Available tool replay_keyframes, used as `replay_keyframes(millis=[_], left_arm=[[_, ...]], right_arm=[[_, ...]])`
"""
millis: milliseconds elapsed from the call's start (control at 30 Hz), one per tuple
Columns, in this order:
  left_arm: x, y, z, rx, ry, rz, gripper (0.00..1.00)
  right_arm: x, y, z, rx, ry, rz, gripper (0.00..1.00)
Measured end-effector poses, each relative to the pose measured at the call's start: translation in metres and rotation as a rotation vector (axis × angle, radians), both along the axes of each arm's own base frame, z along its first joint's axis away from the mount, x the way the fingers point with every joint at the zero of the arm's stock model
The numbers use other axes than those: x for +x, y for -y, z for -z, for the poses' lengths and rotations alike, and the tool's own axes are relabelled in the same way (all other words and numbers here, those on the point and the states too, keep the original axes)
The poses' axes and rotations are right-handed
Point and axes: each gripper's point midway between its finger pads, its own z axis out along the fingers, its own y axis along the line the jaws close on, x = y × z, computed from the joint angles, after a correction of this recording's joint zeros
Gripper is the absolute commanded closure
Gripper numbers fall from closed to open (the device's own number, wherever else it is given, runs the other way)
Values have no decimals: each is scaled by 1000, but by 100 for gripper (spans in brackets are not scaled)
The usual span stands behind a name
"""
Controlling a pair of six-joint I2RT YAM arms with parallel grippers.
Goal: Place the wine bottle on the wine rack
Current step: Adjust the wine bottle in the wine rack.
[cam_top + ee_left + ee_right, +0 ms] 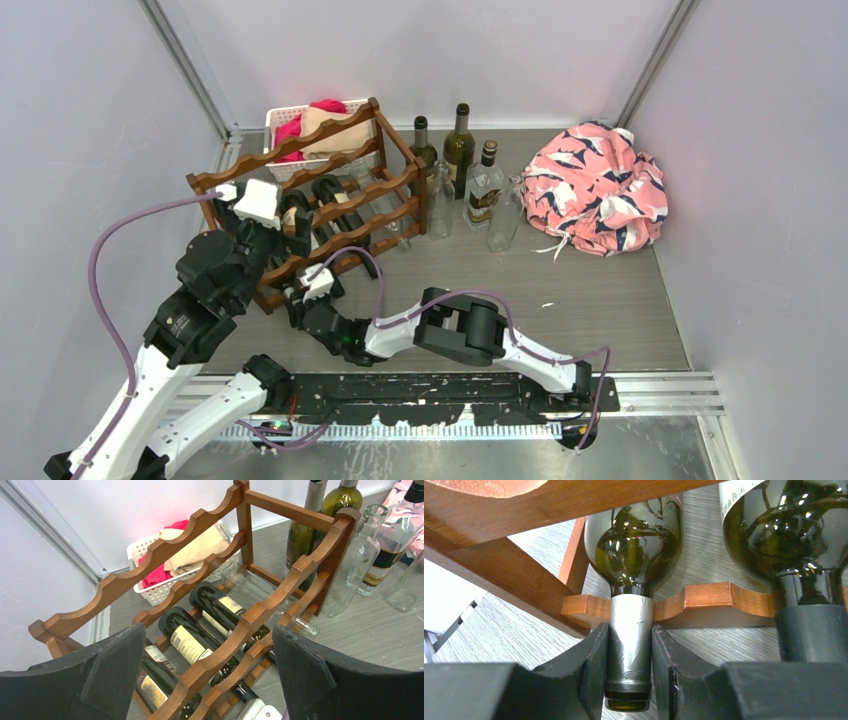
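The dark reddish-brown wine rack (345, 190) stands at the back left, and several dark bottles lie in it. In the right wrist view, my right gripper (630, 655) is shut on the silver-foiled neck of a dark green wine bottle (639, 550). That neck rests in a scallop of the rack's low front rail (704, 597), at the rack's left end. Another bottle (794, 545) lies beside it on the right. My right gripper (297, 292) sits low at the rack's front left corner. My left gripper (280, 225) hovers open above the rack (220, 645), nothing between its fingers (110, 670).
Behind the rack is a white slotted basket (283, 118) with pink and tan cloth in it. Dark and clear glass bottles (460, 145) stand upright to the rack's right. A pink patterned cloth bundle (595, 185) lies at the back right. Walls close in on both sides.
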Motion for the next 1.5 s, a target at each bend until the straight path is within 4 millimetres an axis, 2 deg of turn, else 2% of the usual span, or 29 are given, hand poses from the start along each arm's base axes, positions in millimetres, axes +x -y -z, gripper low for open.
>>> replay_keyframes(millis=[200,267,367,433,500,600,733,900,1100,1333,1500], left_arm=[[1,1,2,1,0,0,4],[1,1,2,1,-1,0,4],[1,1,3,2,-2,0,4],[1,1,3,3,-3,0,4],[1,1,3,3,-3,0,4],[1,1,3,2,-2,0,4],[0,0,3,0,0,0,4],[0,1,5,2,-3,4,4],[-3,5,6,-12,14,38,5],[-12,5,0,-45,75,76,5],[-11,7,-1,-44,95,87,5]], right_arm=[[3,-5,-2,9,0,22,98],[4,-6,-2,6,-3,32,93],[4,-7,-2,1,-7,43,72],[4,-7,-3,0,-10,48,53],[4,-7,-2,1,-12,49,38],[0,-7,7,-29,-18,28,23],[-5,-10,9,-32,-3,3,11],[-10,0,10,-44,38,-35,3],[-21,18,12,-92,97,-117,1],[-43,31,18,-164,168,-207,0],[-62,43,20,-215,206,-252,0]])
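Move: The right fingers still grip the silver neck of the wine bottle; its middle lies in the rack's end slot, about 9 cm ahead, 4 cm left and slightly above this hand. The next bottle's middle is some 10 cm ahead and 5 cm right, the third bottle's roughly 12 cm ahead and 12 cm right, both at similar height. From the idle left hand the wine bottle's middle is about 6 cm ahead, 5 cm left and 30 cm below. After a tiny forward-left nudge, the right fingers open, free the neck and draw back-right about 8 cm. ##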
